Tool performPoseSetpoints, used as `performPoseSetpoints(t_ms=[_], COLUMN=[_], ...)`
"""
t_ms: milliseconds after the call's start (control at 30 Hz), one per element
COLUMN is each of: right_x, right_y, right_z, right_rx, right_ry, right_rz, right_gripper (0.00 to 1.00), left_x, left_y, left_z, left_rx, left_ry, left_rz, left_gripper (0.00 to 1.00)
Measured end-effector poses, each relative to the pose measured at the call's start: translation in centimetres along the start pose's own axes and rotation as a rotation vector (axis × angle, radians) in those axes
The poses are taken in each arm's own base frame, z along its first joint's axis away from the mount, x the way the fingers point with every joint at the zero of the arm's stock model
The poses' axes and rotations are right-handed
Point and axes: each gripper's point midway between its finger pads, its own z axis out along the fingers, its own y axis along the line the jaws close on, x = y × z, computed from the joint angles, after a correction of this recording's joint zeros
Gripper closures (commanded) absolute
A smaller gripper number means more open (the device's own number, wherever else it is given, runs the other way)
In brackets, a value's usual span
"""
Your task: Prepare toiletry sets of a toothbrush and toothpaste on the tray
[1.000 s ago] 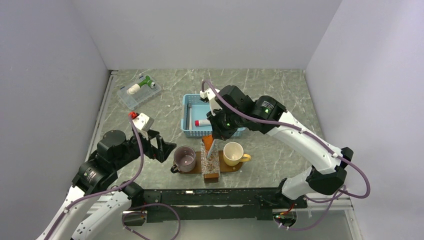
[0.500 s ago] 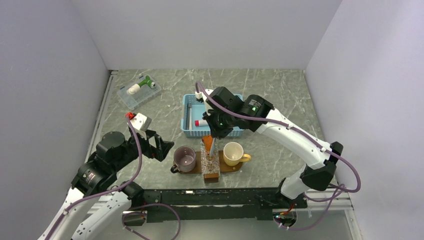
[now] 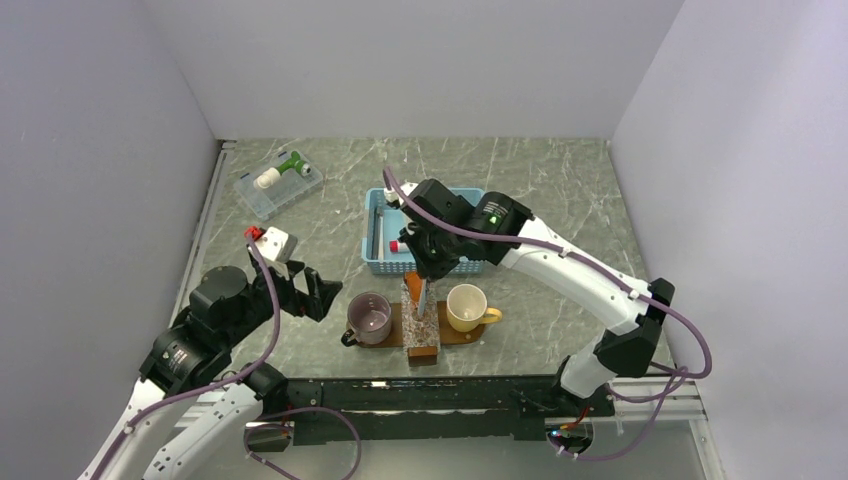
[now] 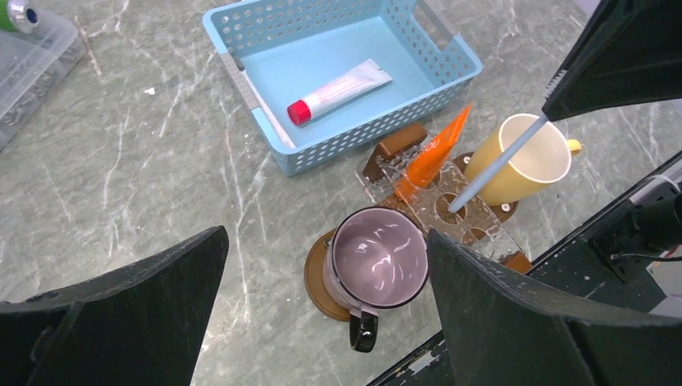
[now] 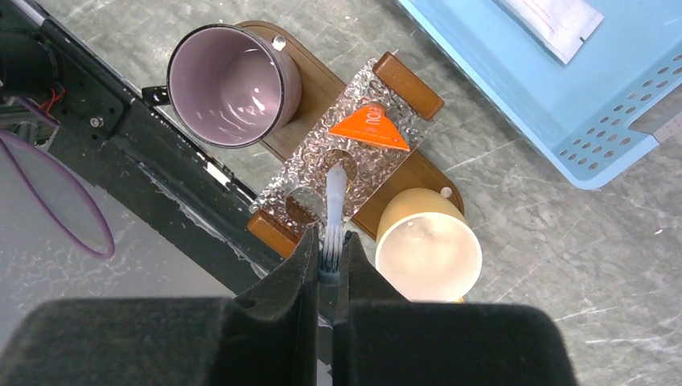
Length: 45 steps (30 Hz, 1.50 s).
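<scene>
My right gripper [image 5: 328, 241] is shut on the bristle end of the pale toothbrush [image 5: 334, 197]. The brush hangs handle-down, and its tip meets a hole of the clear holder [image 5: 310, 173]. The orange toothpaste [image 5: 370, 129] stands in that holder, flat end up. The holder rests across the dark-brown tray [image 5: 315, 76]. From above, the right gripper [image 3: 428, 275] hovers over the toothbrush [image 3: 425, 293] and the toothpaste [image 3: 413, 288]. My left gripper [image 4: 326, 241] is open and empty, above and left of the tray [image 3: 398, 330].
A purple mug [image 3: 370, 317] and a yellow mug [image 3: 467, 306] stand on the tray's two ends. Behind it, the light-blue basket [image 4: 265, 24] holds a white red-capped tube [image 4: 338, 88] and a pale stick [image 4: 265, 117]. A clear box [image 3: 278, 185] sits far left.
The right arm has swung left, bringing its gripper and the toothbrush more upright over the holder. The left arm has drawn back a little to the left.
</scene>
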Motion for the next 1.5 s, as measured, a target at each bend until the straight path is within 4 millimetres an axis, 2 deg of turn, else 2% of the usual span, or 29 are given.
performPoseSetpoints(t_ms=[300,633,1133,1500], right_x=[0.2,0.4,0.2,0.8], right_y=[0.2,1.2,1.6,1.6], right_z=[1.0,3.5,4.3,4.7], right_rx=[0.034,0.098,0.164,0.192], right_ry=[0.017,0.053,0.038,0.044], right_rz=[0.029,0.030,0.073,0.107], right_gripper=[1.00,1.00,1.00,1.00], left_x=[0.6,0.0,0.3,0.2], left_y=[1.4,2.0,2.8,3.1], left_z=[-0.3,-1.3,-1.4,-1.7], left_rx=[-0.079,-0.111,-0.162,-0.178], left_ry=[0.017,-0.030,-0.023,-0.037], left_rz=[-0.006,-0.011,-0.031,-0.030], left_gripper=[0.00,0.01,0.01,0.01])
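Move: The right hand already pinches the toothbrush by its bristle end; the clear holder's middle hole lies roughly 10 cm below it, 2 cm left and 2 cm back. From the same hand, the orange toothpaste stands about 2 cm ahead and 3 left, the cream mug 7 cm right and 2 back, the purple mug 11 cm left and 2 back. From the left hand, the hole is some 17 cm right and 1 ahead. Right hand lowers its pinched toothbrush about 4 cm and left into the middle hole; left hand eases left. ##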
